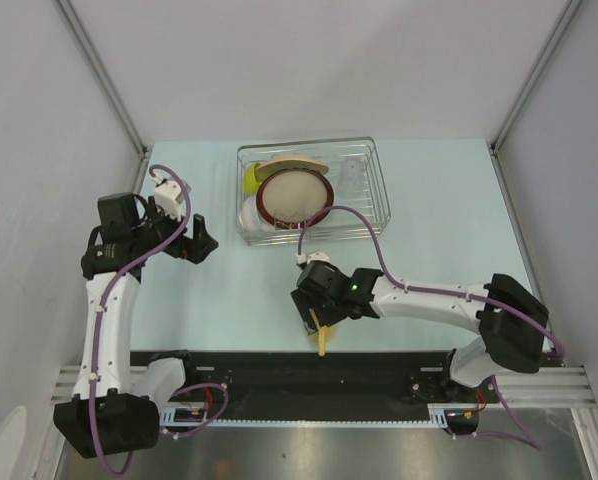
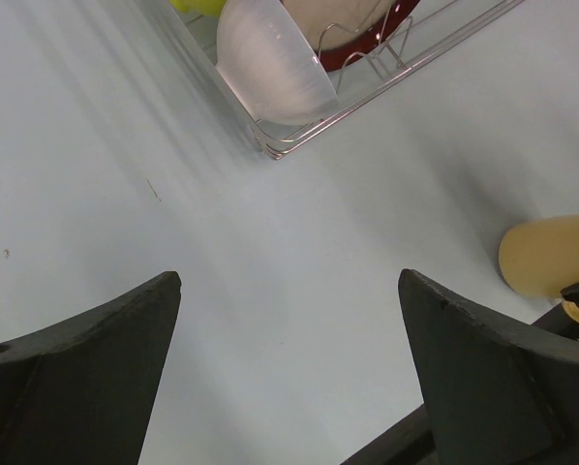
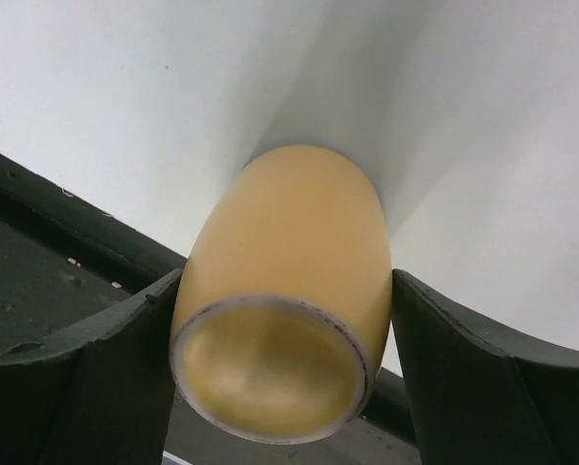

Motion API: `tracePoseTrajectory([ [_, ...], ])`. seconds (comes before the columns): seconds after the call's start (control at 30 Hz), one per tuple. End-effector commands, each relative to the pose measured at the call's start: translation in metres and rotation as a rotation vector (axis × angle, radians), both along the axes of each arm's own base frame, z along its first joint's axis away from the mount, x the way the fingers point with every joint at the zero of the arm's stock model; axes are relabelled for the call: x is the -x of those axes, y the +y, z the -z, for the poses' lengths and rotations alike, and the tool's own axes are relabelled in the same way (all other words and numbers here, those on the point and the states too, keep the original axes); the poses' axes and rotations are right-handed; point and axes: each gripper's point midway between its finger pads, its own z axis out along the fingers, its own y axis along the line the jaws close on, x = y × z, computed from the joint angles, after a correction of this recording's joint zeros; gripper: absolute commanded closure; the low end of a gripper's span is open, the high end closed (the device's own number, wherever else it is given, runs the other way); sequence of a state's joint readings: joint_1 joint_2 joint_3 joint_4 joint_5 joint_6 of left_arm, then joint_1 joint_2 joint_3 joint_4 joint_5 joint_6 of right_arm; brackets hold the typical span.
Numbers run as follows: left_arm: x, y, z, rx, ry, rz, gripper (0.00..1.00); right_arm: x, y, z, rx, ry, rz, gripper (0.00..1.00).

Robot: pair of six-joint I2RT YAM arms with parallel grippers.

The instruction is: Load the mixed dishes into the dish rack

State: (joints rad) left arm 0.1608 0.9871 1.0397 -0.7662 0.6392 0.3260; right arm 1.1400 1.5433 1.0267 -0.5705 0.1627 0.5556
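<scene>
The dish rack [image 1: 379, 190] stands at the back centre. It holds the floral plate [image 1: 295, 195], the lime-green bowl [image 1: 251, 180], the white bowl [image 1: 249, 215] and the clear glass [image 1: 352, 172]. My right gripper [image 1: 317, 322] is shut on the yellow mug [image 1: 321, 335] at the table's front edge. In the right wrist view the mug [image 3: 289, 291] lies between both fingers of the gripper [image 3: 288, 279], its open mouth towards the camera and its handle hidden. My left gripper [image 1: 201, 245] is open and empty over bare table left of the rack. In the left wrist view the gripper [image 2: 289, 276] has wide jaws.
The left wrist view shows the rack's near corner [image 2: 280, 150] with the white bowl [image 2: 275, 68], the plate's red rim [image 2: 352, 53] and the mug [image 2: 551, 254] at the right. A black rail [image 1: 279, 365] runs along the front edge. Grey walls enclose the table.
</scene>
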Motion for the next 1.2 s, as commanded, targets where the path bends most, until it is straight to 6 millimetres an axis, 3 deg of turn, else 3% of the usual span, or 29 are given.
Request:
tracePoseTrajectory([
  [0.0, -0.001, 0.002, -0.011, -0.016, -0.055, 0.009, 0.0, -0.028, -0.014, -0.064, -0.142, -0.094, 0.074, 0.91],
  [0.07, -0.001, 0.002, -0.01, -0.017, -0.05, 0.008, 0.0, -0.043, -0.032, -0.085, -0.156, -0.125, 0.109, 1.0],
  [0.1, -0.001, 0.003, -0.011, -0.017, -0.051, 0.007, 0.0, -0.064, -0.045, -0.105, -0.182, -0.16, 0.17, 1.0],
  [0.2, -0.001, 0.001, -0.012, -0.012, -0.053, 0.009, 0.0, -0.09, -0.075, -0.146, -0.212, -0.254, 0.219, 1.0],
  [0.23, 0.0, 0.002, -0.012, -0.012, -0.053, 0.008, 0.0, -0.107, -0.087, -0.168, -0.236, -0.3, 0.263, 1.0],
  [0.3, -0.001, 0.002, -0.011, -0.011, -0.051, 0.008, 0.0, -0.125, -0.102, -0.183, -0.213, -0.354, 0.278, 1.0],
  [0.33, 0.0, 0.002, -0.011, -0.011, -0.05, 0.008, 0.0, -0.139, -0.112, -0.199, -0.223, -0.394, 0.314, 1.0],
  [0.47, 0.0, 0.002, -0.008, -0.013, -0.043, 0.006, 0.0, -0.186, -0.127, -0.219, -0.242, -0.473, 0.386, 1.0],
  [0.67, 0.001, 0.004, -0.004, -0.025, -0.033, 0.003, 0.0, -0.244, -0.126, -0.224, -0.279, -0.492, 0.434, 1.0],
  [0.8, 0.0, 0.004, -0.002, -0.024, -0.03, 0.002, 0.0, -0.282, -0.112, -0.22, -0.255, -0.496, 0.42, 1.0],
  [1.0, -0.001, 0.003, -0.003, -0.015, -0.034, 0.002, 0.0, -0.313, -0.102, -0.201, -0.217, -0.476, 0.42, 1.0],
  [1.17, -0.001, 0.005, -0.002, -0.028, -0.033, -0.002, 0.0, -0.332, -0.098, -0.173, -0.18, -0.437, 0.413, 1.0],
])
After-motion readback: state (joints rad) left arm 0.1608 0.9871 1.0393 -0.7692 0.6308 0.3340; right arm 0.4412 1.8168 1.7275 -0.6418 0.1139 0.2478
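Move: In the right hand, the yellow mug is still gripped low at the table's front edge; the free space at the rack's right end lies about 32 cm ahead and 10 cm to the right, nearly level in height. The clear glass stands about 9 cm beyond that space and 2 cm farther right; the red-rimmed plate lies some 33 cm ahead and 6 cm left of the hand. From the left hand, the space is about 19 cm ahead, 40 cm right and 15 cm below. Swinging up and forward with its grip on the yellow mug unchanged, the right hand travels about 30 cm out to the rack's right end, drifting right past the red-rimmed plate, then slightly back left. It climbs some 20 cm, then sinks about 5 over the space before the clear glass, while the wrist turns clockwise some 25 degrees and the fingers tip forward. ##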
